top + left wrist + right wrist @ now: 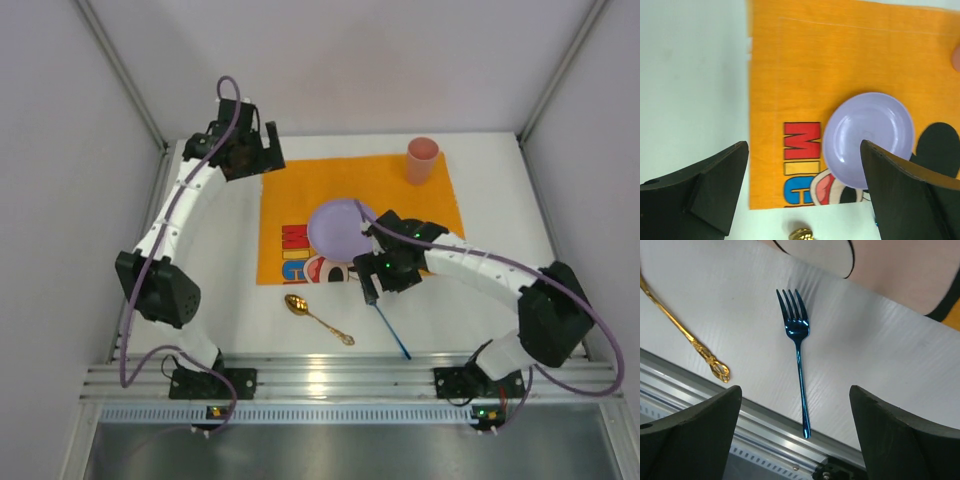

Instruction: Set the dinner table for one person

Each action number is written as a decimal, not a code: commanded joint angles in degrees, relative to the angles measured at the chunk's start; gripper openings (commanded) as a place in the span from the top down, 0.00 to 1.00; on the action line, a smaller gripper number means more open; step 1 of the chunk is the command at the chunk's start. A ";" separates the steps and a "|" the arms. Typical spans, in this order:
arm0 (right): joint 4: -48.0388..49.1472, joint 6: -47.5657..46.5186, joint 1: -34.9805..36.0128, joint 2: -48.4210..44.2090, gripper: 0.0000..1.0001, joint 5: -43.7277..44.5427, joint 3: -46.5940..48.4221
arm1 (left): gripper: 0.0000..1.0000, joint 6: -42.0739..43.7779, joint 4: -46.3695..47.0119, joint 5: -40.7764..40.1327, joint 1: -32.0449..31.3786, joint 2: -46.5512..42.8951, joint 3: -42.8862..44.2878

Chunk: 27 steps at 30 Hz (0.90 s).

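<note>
The dinner table [230, 290] is a white tabletop carrying an orange placemat [320, 180] with a lilac plate [338, 228] on it and a pink cup [421, 160] at its far right corner. A gold spoon [318, 318] and a blue fork [392, 330] lie on the bare table in front of the mat. My left gripper [252, 152] hangs open at the back left, off the mat; its view shows the plate [867, 135] mostly beyond the right jaw's tip, far below. My right gripper [795, 388] stands open above the fork [799, 355], holding nothing.
A ribbed aluminium rail [340, 380] runs along the near edge, just past the fork's handle end. White walls close in the table on the left, back and right. The spoon [685, 335] lies left of the fork.
</note>
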 commanded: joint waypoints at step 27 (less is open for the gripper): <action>13.00 2.47 11.10 20.90 1.00 5.65 -5.29 | 0.02 -5.28 -8.84 -3.22 1.36 -33.85 -35.86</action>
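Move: The fork, lying on bare table, has its middle about 5 cm back from the right hand, 1 cm to its right and 9 cm below. The spoon lies 15 cm to the left of the fork, level with it; the plate is some 18 cm ahead of the right hand and 8 cm to its left. From the high left hand the spoon is roughly 30 cm back, 5 cm right and 25 cm down, the fork 30 cm back and 19 cm right. The fork is pinched on the upper handle, just behind its head: the right hand sinks about 8 cm and eases 3 cm back, tilting slightly, then shuts its wide-open fingers while drifting a little left. Meanwhile the left hand, empty and open, draws back some 17 cm and 7 cm left towards the spoon's side of the table near the bases, dipping and then rising slightly. ##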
